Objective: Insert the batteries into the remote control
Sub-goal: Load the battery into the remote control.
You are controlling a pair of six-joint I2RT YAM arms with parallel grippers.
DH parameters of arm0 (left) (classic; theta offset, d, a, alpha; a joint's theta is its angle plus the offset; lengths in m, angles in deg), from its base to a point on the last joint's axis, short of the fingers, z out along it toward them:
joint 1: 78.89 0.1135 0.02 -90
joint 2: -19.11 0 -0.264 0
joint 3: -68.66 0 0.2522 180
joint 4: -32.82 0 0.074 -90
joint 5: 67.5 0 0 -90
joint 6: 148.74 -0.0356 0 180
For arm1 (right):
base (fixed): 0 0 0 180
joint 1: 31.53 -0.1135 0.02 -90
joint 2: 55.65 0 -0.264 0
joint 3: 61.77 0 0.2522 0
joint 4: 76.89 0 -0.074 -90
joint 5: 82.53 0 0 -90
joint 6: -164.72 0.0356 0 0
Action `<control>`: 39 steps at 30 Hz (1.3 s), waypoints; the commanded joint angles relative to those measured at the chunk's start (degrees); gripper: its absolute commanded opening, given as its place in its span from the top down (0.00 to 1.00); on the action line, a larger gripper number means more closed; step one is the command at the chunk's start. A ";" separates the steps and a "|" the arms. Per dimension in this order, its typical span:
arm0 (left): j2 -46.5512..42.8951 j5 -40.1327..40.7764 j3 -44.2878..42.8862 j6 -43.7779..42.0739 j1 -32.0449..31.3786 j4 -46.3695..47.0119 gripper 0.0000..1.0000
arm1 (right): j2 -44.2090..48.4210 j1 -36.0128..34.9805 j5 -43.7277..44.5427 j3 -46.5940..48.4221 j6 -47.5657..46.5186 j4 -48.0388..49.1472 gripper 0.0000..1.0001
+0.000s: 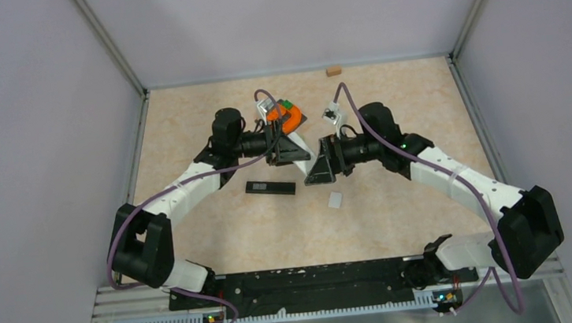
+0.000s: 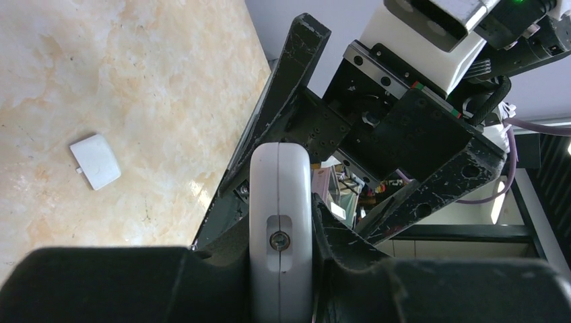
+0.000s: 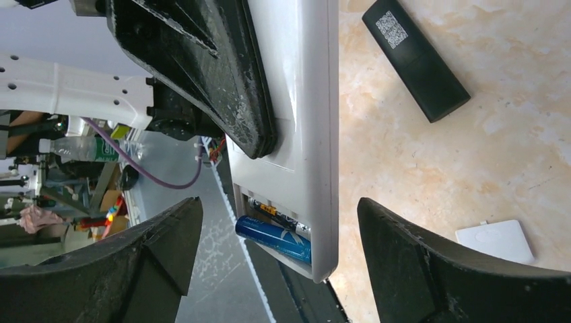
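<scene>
My left gripper (image 2: 281, 269) is shut on a white remote control (image 2: 280, 182), held edge-on above the table. In the right wrist view the remote (image 3: 296, 128) shows its open battery bay at the lower end. A blue battery (image 3: 273, 239) lies in the bay, slightly tilted. A darker battery with an orange mark (image 3: 277, 215) lies deeper beside it. My right gripper (image 3: 277, 222) is open, with one finger on each side of that end and touching nothing. From above, the left gripper (image 1: 288, 150) and the right gripper (image 1: 318, 166) meet at mid-table.
A black remote (image 1: 270, 187) lies on the table near the grippers. The white battery cover (image 1: 335, 199) lies loose to its right, also seen as the cover (image 2: 95, 161). An orange and green object (image 1: 289, 115) sits behind the left gripper. A small wooden block (image 1: 333, 70) is at the back wall.
</scene>
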 commanded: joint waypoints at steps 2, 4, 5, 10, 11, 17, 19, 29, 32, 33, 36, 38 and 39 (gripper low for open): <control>-0.24 -1.50 -0.69 0.13 0.42 3.76 1.00 | 2.67 0.14 -1.04 0.01 0.75 4.22 0.15; -0.15 -1.55 -0.63 0.12 0.51 3.77 1.00 | 2.68 0.14 -1.16 -0.34 0.88 4.63 0.19; -0.14 -1.66 -0.59 0.07 0.57 3.82 1.00 | 2.65 0.21 -1.45 -0.50 0.87 4.98 0.21; -0.15 -1.89 -0.41 -0.14 0.67 4.03 1.00 | 2.44 0.48 -3.05 -0.95 1.29 6.58 0.35; -0.18 -1.91 -0.35 -0.15 0.69 4.03 1.00 | 2.28 0.49 -3.24 -0.93 1.25 6.73 0.38; 0.10 -1.57 -0.14 0.47 0.86 4.71 1.00 | 2.15 0.58 -4.45 -1.28 1.32 7.91 0.56; 0.16 -1.73 -0.14 0.95 0.86 5.33 1.00 | 2.14 0.58 -4.54 -1.29 1.07 8.04 0.63; 0.78 -2.40 0.02 2.69 0.95 6.87 1.00 | 2.58 0.76 -7.16 -2.55 0.62 12.39 0.76; 1.29 -3.06 -0.18 4.18 1.04 7.80 1.00 | 2.55 0.75 -6.92 -2.70 -0.62 11.96 0.77; 1.47 -3.37 -0.29 4.77 1.04 7.88 1.00 | 2.37 0.75 -7.18 -2.64 -1.43 11.57 0.78; 1.95 -4.17 -0.81 6.48 1.04 8.09 1.00 | 2.03 0.75 -7.75 -2.45 -4.05 10.72 0.79; 2.25 -4.89 -1.20 7.74 1.05 8.29 1.00 | 1.71 0.74 -8.27 -1.87 -5.78 10.05 0.80; 2.31 -5.30 -1.40 8.21 1.09 8.31 1.00 | 1.30 0.75 -8.87 -1.24 -6.59 9.31 0.80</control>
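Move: The blue battery lies in the near end of the remote control, already between the right hand's open jaws: about 1 cm to the left of the hand point, otherwise level with it. Roughly 20 cm below this hand, the white cover lies some 5 cm to its right and about 1 cm back; the black box lies about 16 cm to its left and 6 cm ahead. From the left hand, the battery is some 5 cm back, 4 cm to the right and 2 cm lower. Rising about 1 cm, the right hand tips its fingers up some 5 degrees and closes its jaws from wide to about half, upper finger over the battery bay and lower finger under the remote. They stop there, squeezing the battery end. The left hand keeps its pinch on the remote and lifts with it by about 1 cm. ##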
